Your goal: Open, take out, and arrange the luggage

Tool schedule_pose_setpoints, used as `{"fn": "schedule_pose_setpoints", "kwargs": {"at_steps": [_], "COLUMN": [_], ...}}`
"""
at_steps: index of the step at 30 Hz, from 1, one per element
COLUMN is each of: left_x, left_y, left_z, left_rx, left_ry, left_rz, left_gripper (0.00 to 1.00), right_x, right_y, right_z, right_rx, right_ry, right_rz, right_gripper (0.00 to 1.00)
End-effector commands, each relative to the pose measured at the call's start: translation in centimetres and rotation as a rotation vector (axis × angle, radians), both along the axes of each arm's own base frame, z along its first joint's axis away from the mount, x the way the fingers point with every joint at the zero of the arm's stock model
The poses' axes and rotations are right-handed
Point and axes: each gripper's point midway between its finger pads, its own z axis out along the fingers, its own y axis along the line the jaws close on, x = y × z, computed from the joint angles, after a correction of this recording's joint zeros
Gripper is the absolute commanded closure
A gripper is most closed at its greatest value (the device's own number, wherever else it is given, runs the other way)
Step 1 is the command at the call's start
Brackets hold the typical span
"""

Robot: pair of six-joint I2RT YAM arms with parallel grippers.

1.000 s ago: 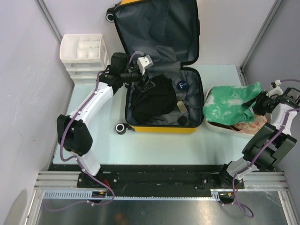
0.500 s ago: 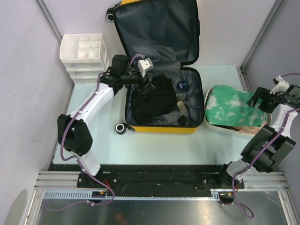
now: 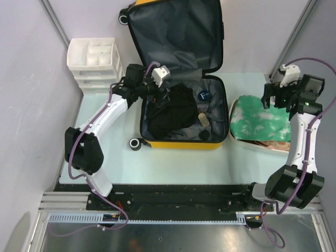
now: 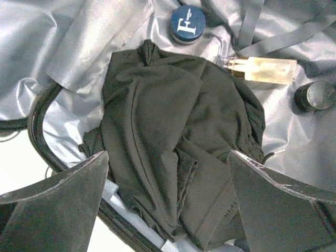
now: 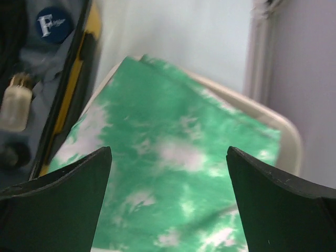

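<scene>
The yellow luggage [image 3: 178,144] lies open at the table's far middle, its grey-lined lid [image 3: 176,37] leaning against the back wall. In its base lies a crumpled black garment [image 3: 170,113] [image 4: 173,136]. My left gripper [image 3: 164,94] [image 4: 168,155] hovers open over the garment's left part, with nothing between the fingers. My right gripper [image 3: 274,98] [image 5: 169,149] stands open above a green-and-white garment [image 3: 260,118] [image 5: 173,173], clear of it.
The green garment lies in a white tub [image 3: 262,147] [image 5: 286,131] right of the luggage. Inside the luggage are a blue round tin [image 3: 205,95] [image 4: 187,22], a small bottle [image 3: 202,119] [image 4: 262,70] and a dark cap [image 3: 204,135]. A white drawer unit [image 3: 94,63] stands far left.
My right gripper let go of the green garment, which settled flat in the tub, and the arm swung up and toward the far side. The left gripper opened wider, barely moving.
</scene>
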Motion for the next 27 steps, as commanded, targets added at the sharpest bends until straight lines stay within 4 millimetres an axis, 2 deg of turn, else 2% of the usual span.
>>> {"fn": "schedule_pose_setpoints", "kwargs": {"at_steps": [1,4,5,6,7,9,11,14,15,20,22,23,25,26,27], "left_x": [-0.4,-1.5,-1.8,-2.4,-2.8,-2.9,-3.0,-2.8,-3.1,-1.8,-1.2,-0.2,-0.3,-0.1,0.3], "left_y": [1.3,1.7,1.8,1.9,1.4,1.6,1.0,0.4,0.1,-0.6,-0.7,-1.1,-0.9,-0.9,-0.9], "left_z": [-2.2,-4.5,-5.1,-6.7,-7.6,-9.7,-10.7,-12.3,-13.2,-15.1,-14.9,-14.0,-14.7,-15.2,-14.9], "left_rx": [0.051,0.112,0.147,0.18,0.211,0.293,0.305,0.339,0.367,0.415,0.438,0.426,0.458,0.471,0.477], "left_ry": [0.055,0.078,0.062,0.08,0.073,0.064,0.076,0.075,0.068,-0.111,-0.187,-0.263,-0.288,-0.297,-0.308], "left_rz": [0.053,0.012,-0.015,-0.027,-0.052,-0.075,-0.098,-0.142,-0.148,-0.088,-0.062,-0.047,-0.048,-0.054,-0.048], "left_gripper": [0.0,0.0,0.0,0.0,0.0,0.0,0.0,0.0,0.0,0.0,0.0,0.0,0.0,0.0,0.0], "right_x": [-2.5,-3.1,-3.2,-3.5,-3.7,-3.9,-3.8,-3.3,-2.9,-2.6,-2.5,-2.5,-2.1,-2.0,-1.7], "right_y": [2.4,1.3,0.8,0.3,-1.1,-2.5,-4.6,-5.7,-5.4,-2.8,-2.3,-2.1,-1.2,-0.7,0.2], "right_z": [-5.8,-10.5,-12.7,-14.2,-15.3,-18.2,-19.2,-18.8,-17.7,-15.2,-14.0,-13.4,-11.9,-10.6,-9.7], "right_rx": [0.112,0.175,0.196,0.204,0.21,0.228,0.181,0.138,0.138,0.118,0.12,0.12,0.127,0.113,0.107], "right_ry": [0.264,0.401,0.459,0.506,0.532,0.601,0.608,0.578,0.544,0.501,0.47,0.455,0.404,0.364,0.339], "right_rz": [0.054,0.032,0.026,0.01,-0.028,-0.069,-0.113,-0.122,-0.111,-0.048,-0.048,-0.048,-0.033,-0.024,0.003], "right_gripper": [0.05,0.07,0.08,0.08,0.08,0.09,0.09,0.08,0.08,0.07,0.07,0.08,0.08,0.07,0.07]}}
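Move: The black garment in the suitcase lies about 19 cm below the left hand, centred some 3 cm to its right and 1 cm ahead. The blue jar is roughly 8 cm ahead and 15 cm right, the small bottle 15 cm right and 1 cm back, both at about the garment's depth. The green cloth's middle lies about 20 cm below the right hand, 4 cm left and 3 cm back; peach cloth shows some 9 cm nearer the base and 6 cm right of it. Both open hands drop some 17 cm, left to the black garment, right towards green cloth, then lifting slightly. ##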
